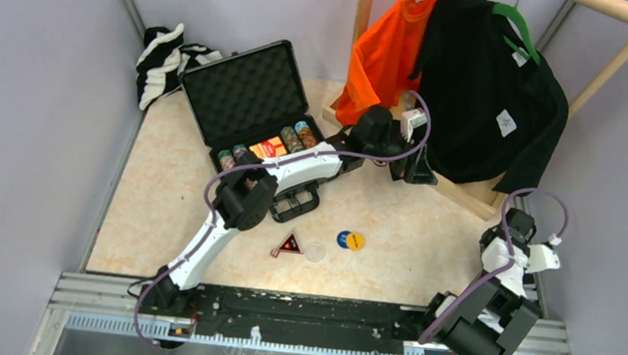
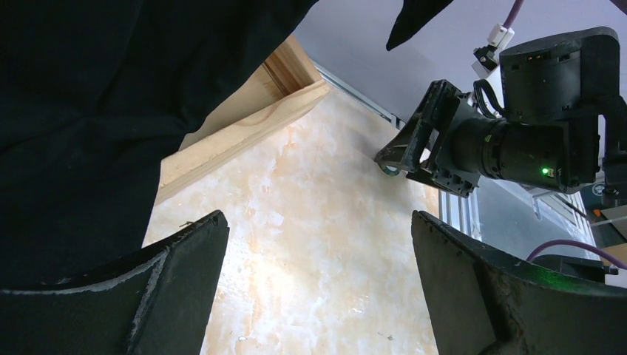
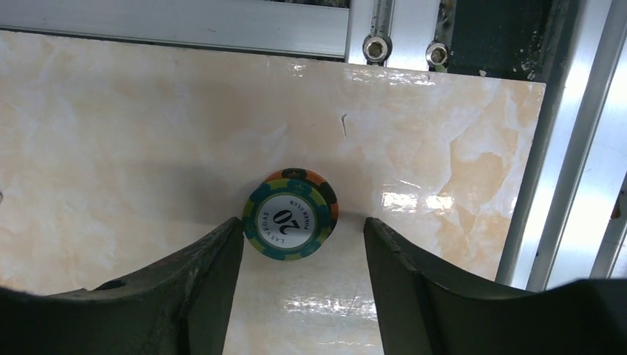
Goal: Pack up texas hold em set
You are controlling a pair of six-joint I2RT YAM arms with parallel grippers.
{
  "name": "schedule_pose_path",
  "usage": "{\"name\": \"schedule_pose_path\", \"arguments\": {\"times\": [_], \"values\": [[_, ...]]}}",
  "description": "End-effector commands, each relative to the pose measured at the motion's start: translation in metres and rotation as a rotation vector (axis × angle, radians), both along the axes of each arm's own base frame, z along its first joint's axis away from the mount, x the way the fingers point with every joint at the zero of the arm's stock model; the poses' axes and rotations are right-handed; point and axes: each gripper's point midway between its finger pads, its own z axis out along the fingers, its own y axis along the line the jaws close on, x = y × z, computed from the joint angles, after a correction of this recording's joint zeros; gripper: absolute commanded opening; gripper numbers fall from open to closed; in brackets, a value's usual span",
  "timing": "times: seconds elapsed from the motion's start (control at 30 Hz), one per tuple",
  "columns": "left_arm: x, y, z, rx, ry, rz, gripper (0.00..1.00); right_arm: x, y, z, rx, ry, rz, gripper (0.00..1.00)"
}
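Note:
The black briefcase (image 1: pixel 244 95) lies open at the back left, with rows of poker chips (image 1: pixel 299 134) and a red card deck (image 1: pixel 270 147) in its base. On the table in front lie a black-red triangle (image 1: pixel 288 244), a clear disc (image 1: pixel 314 251) and a blue and yellow disc (image 1: pixel 351 240). My left gripper (image 1: pixel 418 166) (image 2: pixel 318 222) is open and empty over bare table beside the black shirt. My right gripper (image 1: pixel 510 226) (image 3: pixel 303 231) is open at the table's right edge. A small stack of chips (image 3: pixel 290 214) sits just past its fingertips, against the left finger.
A wooden rack (image 1: pixel 467 194) (image 2: pixel 244 126) holds an orange shirt (image 1: pixel 390 45) and a black shirt (image 1: pixel 487 90) (image 2: pixel 89 111) at the back right. A striped cloth (image 1: pixel 162 60) lies in the back left corner. A metal rail (image 3: pixel 562 133) borders the table next to the chips.

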Motion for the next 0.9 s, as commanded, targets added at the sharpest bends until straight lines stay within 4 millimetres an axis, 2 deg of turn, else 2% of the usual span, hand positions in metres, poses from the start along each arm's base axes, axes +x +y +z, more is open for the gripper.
{"name": "schedule_pose_path", "arguments": {"times": [0.0, 0.17, 0.43, 0.67, 0.87], "values": [[-0.002, -0.008, 0.011, -0.040, -0.025, -0.020, 0.98, -0.002, -0.006, 0.000, -0.019, 0.006, -0.024, 0.58], [-0.003, -0.008, 0.016, -0.047, -0.030, -0.022, 0.98, -0.003, -0.006, -0.001, -0.018, 0.012, -0.024, 0.48], [-0.005, -0.008, 0.017, -0.049, -0.031, -0.025, 0.98, -0.003, -0.005, -0.001, -0.016, 0.005, -0.020, 0.39], [-0.007, -0.009, 0.016, -0.048, -0.031, -0.027, 0.98, 0.000, -0.006, 0.006, -0.033, -0.022, -0.009, 0.29], [-0.007, -0.010, 0.013, -0.043, -0.025, -0.028, 0.98, 0.004, -0.007, 0.016, -0.051, -0.045, 0.013, 0.31]]}}
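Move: Between the right hand's open fingers stand the stacked poker chips, practically at the hand point, about 1 cm lower and perhaps 1 cm ahead, nearer the forward finger. The clothes rack's near right corner is some 10 cm ahead and level sideways; the table's near right corner lies roughly 14 cm back and 9 cm right. From the idle left hand the chips are about 18 cm back, 24 cm right and 16 cm below. Closing around the small chip stack, the right hand's fingers shrink their gap by about a third while the hand all but stays in place, pointing down and to the right. The rear finger comes up against the chips so that both tips pinch them by their rims, the grip effort rising, and then the hand starts upward by barely half a centimetre. ##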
